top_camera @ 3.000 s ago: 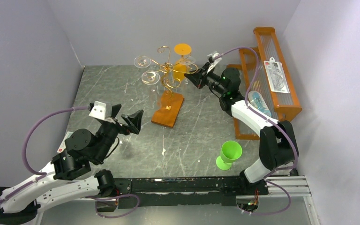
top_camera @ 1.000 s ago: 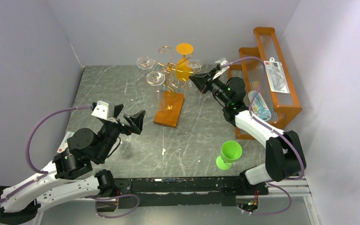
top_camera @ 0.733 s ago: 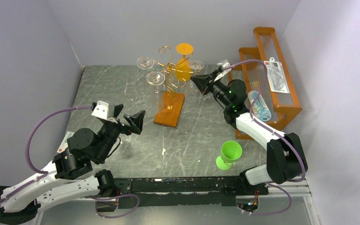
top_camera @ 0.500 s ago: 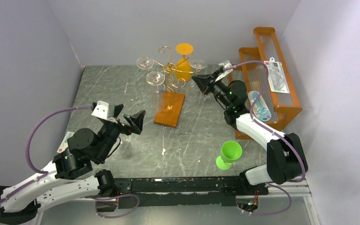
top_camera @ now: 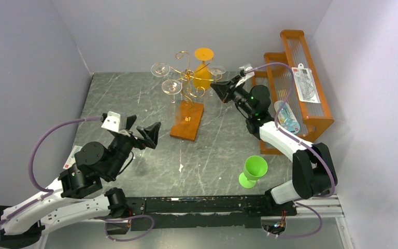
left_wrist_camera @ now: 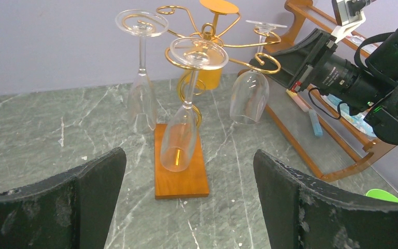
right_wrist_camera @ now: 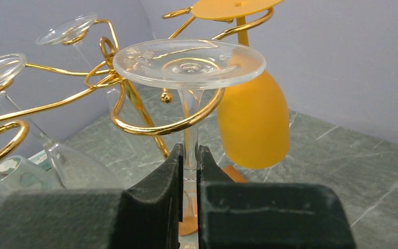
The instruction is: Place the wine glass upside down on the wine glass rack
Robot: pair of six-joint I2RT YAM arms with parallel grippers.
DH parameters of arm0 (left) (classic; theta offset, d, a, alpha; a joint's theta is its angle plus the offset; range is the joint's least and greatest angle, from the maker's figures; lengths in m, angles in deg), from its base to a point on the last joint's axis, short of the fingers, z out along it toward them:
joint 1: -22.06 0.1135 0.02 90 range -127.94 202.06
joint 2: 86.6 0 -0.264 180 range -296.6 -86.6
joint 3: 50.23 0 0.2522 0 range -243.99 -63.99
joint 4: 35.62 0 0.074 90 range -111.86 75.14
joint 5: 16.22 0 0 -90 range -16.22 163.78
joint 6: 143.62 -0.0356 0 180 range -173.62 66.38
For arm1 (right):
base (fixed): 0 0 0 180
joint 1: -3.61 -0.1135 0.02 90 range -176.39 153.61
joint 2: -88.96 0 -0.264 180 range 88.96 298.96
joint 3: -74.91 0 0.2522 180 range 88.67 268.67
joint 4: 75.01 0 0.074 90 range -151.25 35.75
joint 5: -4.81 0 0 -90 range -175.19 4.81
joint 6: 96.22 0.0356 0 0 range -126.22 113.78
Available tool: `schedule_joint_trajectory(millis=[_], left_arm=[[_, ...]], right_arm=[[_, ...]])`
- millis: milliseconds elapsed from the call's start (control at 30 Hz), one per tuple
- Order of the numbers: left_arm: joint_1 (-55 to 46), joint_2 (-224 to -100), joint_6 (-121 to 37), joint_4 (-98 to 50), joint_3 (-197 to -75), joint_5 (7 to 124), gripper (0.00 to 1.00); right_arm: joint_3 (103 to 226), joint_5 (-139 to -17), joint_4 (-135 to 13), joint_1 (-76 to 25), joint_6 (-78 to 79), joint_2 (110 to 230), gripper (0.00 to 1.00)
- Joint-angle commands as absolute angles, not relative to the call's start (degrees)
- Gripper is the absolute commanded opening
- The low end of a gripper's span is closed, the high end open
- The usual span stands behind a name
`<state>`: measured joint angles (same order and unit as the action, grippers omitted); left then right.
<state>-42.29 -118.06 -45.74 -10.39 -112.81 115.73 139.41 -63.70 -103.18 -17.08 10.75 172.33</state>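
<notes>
The wine glass [right_wrist_camera: 189,62] hangs upside down with its foot on top. My right gripper [right_wrist_camera: 189,155] is shut on its stem, just under a curled arm of the wine glass rack [right_wrist_camera: 134,122]. The stem stands inside that gold loop and the foot sits just above the wire; contact I cannot tell. From above, the right gripper [top_camera: 218,88] is at the right side of the wine glass rack [top_camera: 186,121]. The left wrist view shows the glass's bowl [left_wrist_camera: 249,98] dangling. My left gripper [left_wrist_camera: 189,153] stands open and apart, empty, in front of the rack.
Two more clear glasses [left_wrist_camera: 142,98] [left_wrist_camera: 181,135] and an orange one [left_wrist_camera: 210,78] hang on the rack. An orange stepped shelf [top_camera: 300,78] with packets stands at the right wall. A green goblet [top_camera: 253,171] stands near the right arm's base.
Since three seconds ago the right gripper has carried the glass rightward to the rack's right arm. In the last second it dipped slightly and came back. The left arm is still.
</notes>
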Motion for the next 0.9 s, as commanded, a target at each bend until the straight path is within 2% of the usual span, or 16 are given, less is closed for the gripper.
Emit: schedule_joint_trajectory(millis=[0,200,533,700,867], left_arm=[[-42.6,-118.4,-46.7,-10.4,-113.7,115.4,0.97],[-42.6,-118.5,-46.2,-10.1,-113.8,115.2,0.97],[-42.5,-119.5,-45.3,-9.9,-114.9,114.2,0.97],[-42.6,-119.5,-44.3,-8.8,-115.3,114.2,0.97],[-42.6,-119.5,-43.5,-8.4,-116.0,114.3,0.97]], right_arm=[[141.7,-61.9,-102.7,-17.0,11.0,172.9,0.08],[139.4,-62.1,-103.3,-17.0,10.6,170.7,0.37],[132.3,-64.7,-98.3,-17.0,11.2,161.1,0.68],[126.4,-68.7,-91.7,-17.0,15.2,150.6,0.74],[128.3,-80.5,-68.2,-17.0,19.1,137.5,0.74]])
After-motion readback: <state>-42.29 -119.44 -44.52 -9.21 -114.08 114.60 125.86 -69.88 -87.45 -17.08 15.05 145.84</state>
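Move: The right hand still pinches the stem of the upside-down clear wine glass; the glass's middle is about 4 cm below the hand and roughly level with it otherwise. The rack's hub is some 10 cm to the left, 0 cm ahead and 3 cm higher. The orange glass hangs about 7 cm farther out and 5 cm left, its middle 3 cm lower. For the left hand, the clear glass is some 20 cm ahead, 25 cm right and 10 cm below. The right fingers open wide, starting almost in place, and let go of the clear glass's stem just under its foot, leaving it on the ring. Still opening, the hand then draws back with growing speed, about 8 cm towards the base and 5 cm to the right at nearly level height, away from the rack, with the wrist tipping down and turning clockwise only slightly at the end. ##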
